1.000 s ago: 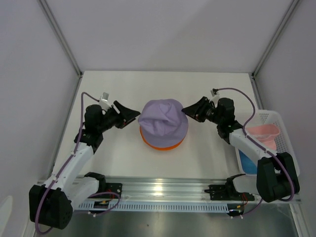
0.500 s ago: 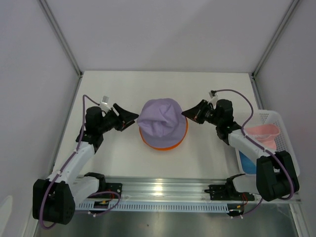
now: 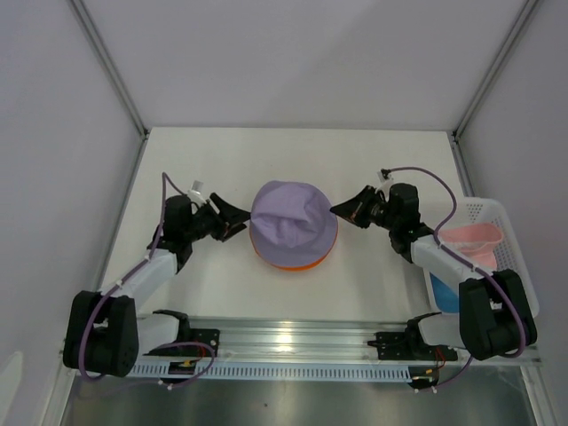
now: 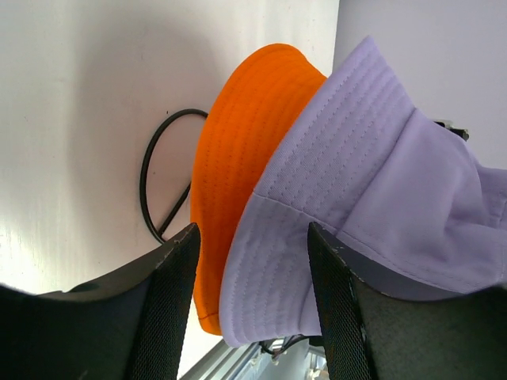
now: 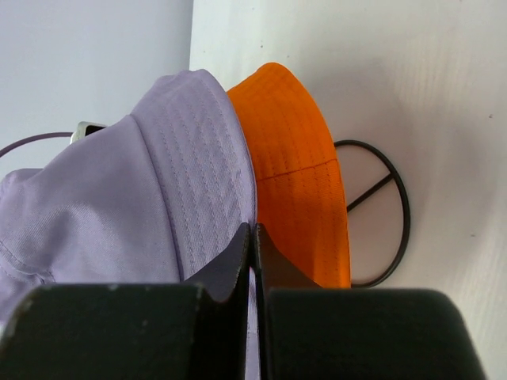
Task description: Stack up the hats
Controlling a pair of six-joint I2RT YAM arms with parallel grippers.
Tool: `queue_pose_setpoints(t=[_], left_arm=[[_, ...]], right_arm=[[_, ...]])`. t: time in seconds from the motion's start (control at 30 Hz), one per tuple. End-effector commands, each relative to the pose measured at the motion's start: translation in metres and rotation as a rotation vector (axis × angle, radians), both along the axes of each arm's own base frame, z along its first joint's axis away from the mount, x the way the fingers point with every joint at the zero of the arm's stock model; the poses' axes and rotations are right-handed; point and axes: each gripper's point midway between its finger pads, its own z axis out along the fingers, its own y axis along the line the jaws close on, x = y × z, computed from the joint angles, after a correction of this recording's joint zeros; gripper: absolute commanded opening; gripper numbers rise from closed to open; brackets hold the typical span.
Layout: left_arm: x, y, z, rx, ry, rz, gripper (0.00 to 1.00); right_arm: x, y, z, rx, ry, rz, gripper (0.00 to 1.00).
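The pale purple hat [image 3: 291,224] sits over the orange hat [image 3: 302,264] at mid-table, so only the orange front brim shows. My right gripper [image 3: 337,213] is at the purple hat's right brim and shut, its tips [image 5: 253,229] meeting on the edge of the purple brim [image 5: 202,158], beside the orange hat [image 5: 297,182]. My left gripper [image 3: 238,222] is open just left of the stack. Between its fingers, the left wrist view shows the purple brim [image 4: 277,269] and the orange brim [image 4: 230,182], with neither gripped. A pink hat [image 3: 475,241] and a blue hat [image 3: 444,293] lie in the basket.
A white slotted basket [image 3: 497,213] stands at the table's right edge. The black wire stand's ring [image 5: 400,214] lies on the table under the orange hat and also shows on the left side [image 4: 150,182]. Grey walls close in the table.
My right gripper has closed at the purple brim and moved slightly down and right. The purple hat has settled lower, covering more of the orange one. My left gripper stays open.
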Motion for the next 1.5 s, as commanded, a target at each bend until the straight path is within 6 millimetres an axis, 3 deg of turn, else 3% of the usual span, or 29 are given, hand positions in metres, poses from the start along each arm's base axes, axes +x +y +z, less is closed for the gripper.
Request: queue_pose_setpoints(t=[0.0, 0.63, 0.77, 0.87, 0.9, 0.93, 1.07, 1.17, 1.2, 1.47], left_arm=[[0.009, -0.004, 0.013, -0.039, -0.08, -0.02, 0.6], [0.004, -0.025, 0.021, -0.129, -0.157, -0.125, 0.5], [0.0, -0.032, 0.024, -0.138, -0.186, -0.158, 0.44], [-0.002, -0.035, 0.023, -0.133, -0.186, -0.167, 0.3], [-0.002, -0.034, 0.02, -0.128, -0.17, -0.16, 0.11], [-0.001, -0.034, 0.019, -0.124, -0.161, -0.157, 0.01], [0.0, -0.03, 0.012, -0.103, -0.144, -0.125, 0.01], [0.004, -0.019, -0.005, -0.012, -0.064, -0.051, 0.01], [-0.002, -0.013, -0.021, 0.028, 0.019, -0.03, 0.01], [-0.008, -0.001, -0.052, 0.116, 0.117, 0.023, 0.01]], right_arm=[[0.003, -0.009, 0.001, -0.035, -0.036, -0.028, 0.0], [0.004, -0.007, -0.008, -0.029, -0.006, -0.026, 0.0], [0.004, -0.008, -0.011, -0.032, 0.005, -0.03, 0.0], [0.004, -0.009, -0.011, -0.038, 0.004, -0.032, 0.0], [0.004, -0.01, -0.013, -0.046, 0.009, -0.039, 0.0], [0.005, -0.011, -0.013, -0.049, 0.01, -0.045, 0.0], [0.004, -0.016, -0.021, -0.085, 0.024, -0.063, 0.0], [0.003, -0.022, -0.03, -0.127, 0.049, -0.088, 0.0], [0.001, -0.024, -0.034, -0.143, 0.059, -0.09, 0.0], [-0.003, -0.026, -0.051, -0.197, 0.092, -0.084, 0.0]])
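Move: The right fingers are already shut on the purple hat's right brim; the hat's middle lies about 9 cm to their left, 1 cm back and 2 cm higher. From the open left gripper, at the opposite brim, the purple hat's middle is roughly 11 cm to the right, 1 cm ahead and 3 cm up. The orange hat sits beneath it, some 11 cm right and 1 cm back, about level. The right hand keeps its pinch on the purple brim, holding nearly still, then draws it down some 3.5 cm and about 2 cm to the right. Meanwhile the left hand edges about 3 cm right against the hat's left side while its fingers shut fully, catching no cloth, then sinks over 5 cm, drifting back left and tipping about 15 degrees downward. ##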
